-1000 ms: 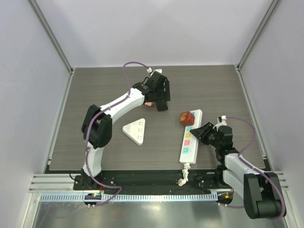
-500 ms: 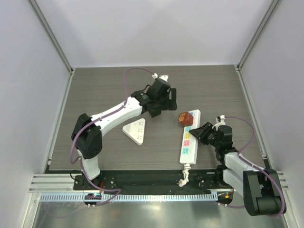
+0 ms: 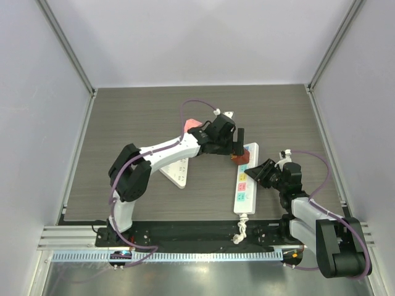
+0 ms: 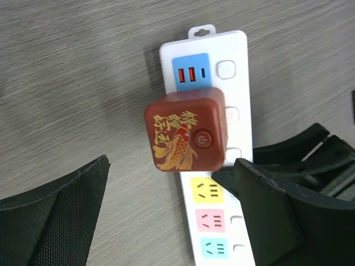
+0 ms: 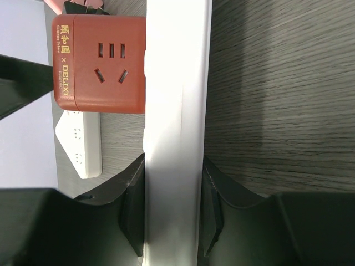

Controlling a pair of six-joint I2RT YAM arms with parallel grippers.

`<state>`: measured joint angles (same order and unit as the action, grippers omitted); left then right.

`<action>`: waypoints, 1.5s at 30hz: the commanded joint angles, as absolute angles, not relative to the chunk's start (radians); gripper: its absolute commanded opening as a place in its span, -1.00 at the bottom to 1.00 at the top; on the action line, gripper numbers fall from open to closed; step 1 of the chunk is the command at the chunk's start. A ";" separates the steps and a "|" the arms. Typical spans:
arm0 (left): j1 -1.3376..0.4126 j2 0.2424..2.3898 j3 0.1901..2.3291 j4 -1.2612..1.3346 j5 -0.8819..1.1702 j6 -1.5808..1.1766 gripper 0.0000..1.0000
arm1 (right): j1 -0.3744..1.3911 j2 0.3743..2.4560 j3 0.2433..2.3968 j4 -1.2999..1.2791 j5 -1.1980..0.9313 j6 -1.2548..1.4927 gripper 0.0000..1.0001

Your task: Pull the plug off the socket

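The socket is a long white power strip with coloured outlet faces, lying right of centre, its knotted cord at the near edge. A dark red cube plug with a gold fish print sits in it near its far end. In the left wrist view the plug stands just short of the blue USB face of the strip. My left gripper is open above the plug, with one finger on either side of it, not touching. My right gripper is shut on the strip's long sides; the plug shows beyond it.
A white triangular plate lies left of the strip, partly under my left arm; it also shows in the right wrist view. A small pink object lies further back. Frame posts and grey walls bound the dark wood table.
My left arm has swung right from the back middle of the table to above the plug, leaving the pink object uncovered. The right gripper and the strip have not moved.
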<state>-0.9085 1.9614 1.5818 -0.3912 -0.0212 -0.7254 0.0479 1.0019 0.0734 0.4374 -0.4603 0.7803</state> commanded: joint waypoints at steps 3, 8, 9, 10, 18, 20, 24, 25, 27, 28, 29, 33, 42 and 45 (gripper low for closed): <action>-0.908 1.999 1.589 -0.333 0.023 -0.756 0.86 | 0.046 1.006 0.100 0.506 -0.477 0.709 -0.98; -0.910 2.034 1.598 -0.298 0.061 -0.791 0.85 | 0.046 1.008 0.100 0.508 -0.480 0.709 -0.99; -0.910 2.039 1.603 -0.284 0.070 -0.799 0.84 | 0.046 1.008 0.100 0.509 -0.480 0.709 -0.98; -0.910 2.054 1.606 -0.276 0.080 -0.804 0.82 | 0.045 1.008 0.100 0.508 -0.480 0.709 -0.98; -0.927 2.083 1.597 -0.239 0.087 -0.830 0.61 | 0.046 1.009 0.100 0.509 -0.480 0.709 -0.98; -0.927 2.085 1.600 -0.235 0.089 -0.827 0.43 | 0.046 1.009 0.100 0.511 -0.480 0.709 -0.98; -0.927 2.082 1.608 -0.236 0.092 -0.819 0.05 | 0.046 1.011 0.100 0.509 -0.477 0.709 -0.99; -0.927 2.083 1.608 -0.236 0.094 -0.816 -0.10 | 0.046 1.009 0.100 0.509 -0.477 0.709 -0.98; -0.927 2.079 1.602 -0.235 0.098 -0.815 -0.22 | 0.048 1.011 0.100 0.509 -0.477 0.707 -0.98; -0.927 2.074 1.595 -0.235 0.103 -0.813 -0.36 | 0.046 1.008 0.100 0.511 -0.476 0.709 -0.98; -0.927 2.068 1.586 -0.226 0.107 -0.815 -0.43 | 0.046 1.008 0.098 0.511 -0.476 0.709 -0.98; -0.927 2.022 1.497 -0.193 0.098 -0.818 -1.00 | 0.046 0.999 0.097 0.506 -0.471 0.709 -0.98; -0.927 1.885 1.298 0.044 0.189 -0.954 -1.00 | 0.046 0.974 0.090 0.506 -0.465 0.704 -0.98; -0.928 1.864 1.295 0.052 0.196 -0.977 -1.00 | 0.046 0.980 0.097 0.492 -0.443 0.704 -0.98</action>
<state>-0.9180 1.9511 1.2961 -0.0261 0.0990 -0.9401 0.0570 0.9924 0.0731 0.4305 -0.5198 0.7475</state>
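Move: The red plug sits on the power strip just under the open left hand, about 3 cm to its right, 1 cm back and 6 cm down; the strip's middle is some 9 cm back, 5 cm right and 8 cm down. The pink plug lies about 10 cm ahead and 15 cm left, the triangular socket 6 cm back and 20 cm left, both on the table. From the right hand, the red plug is roughly 5 cm ahead, 3 cm left and 3 cm up. The left hand sinks about 5 cm while easing some 3 cm to the right onto the red plug, and its fingers close from wide open to grip it by two opposite sides. Then, keeping that hold, it pulls about 2 cm left and a little less back, its left side dipping some 10 degrees, while the right hand keeps the power strip pinched by its edges and is drawn along about 1 cm left and back. ##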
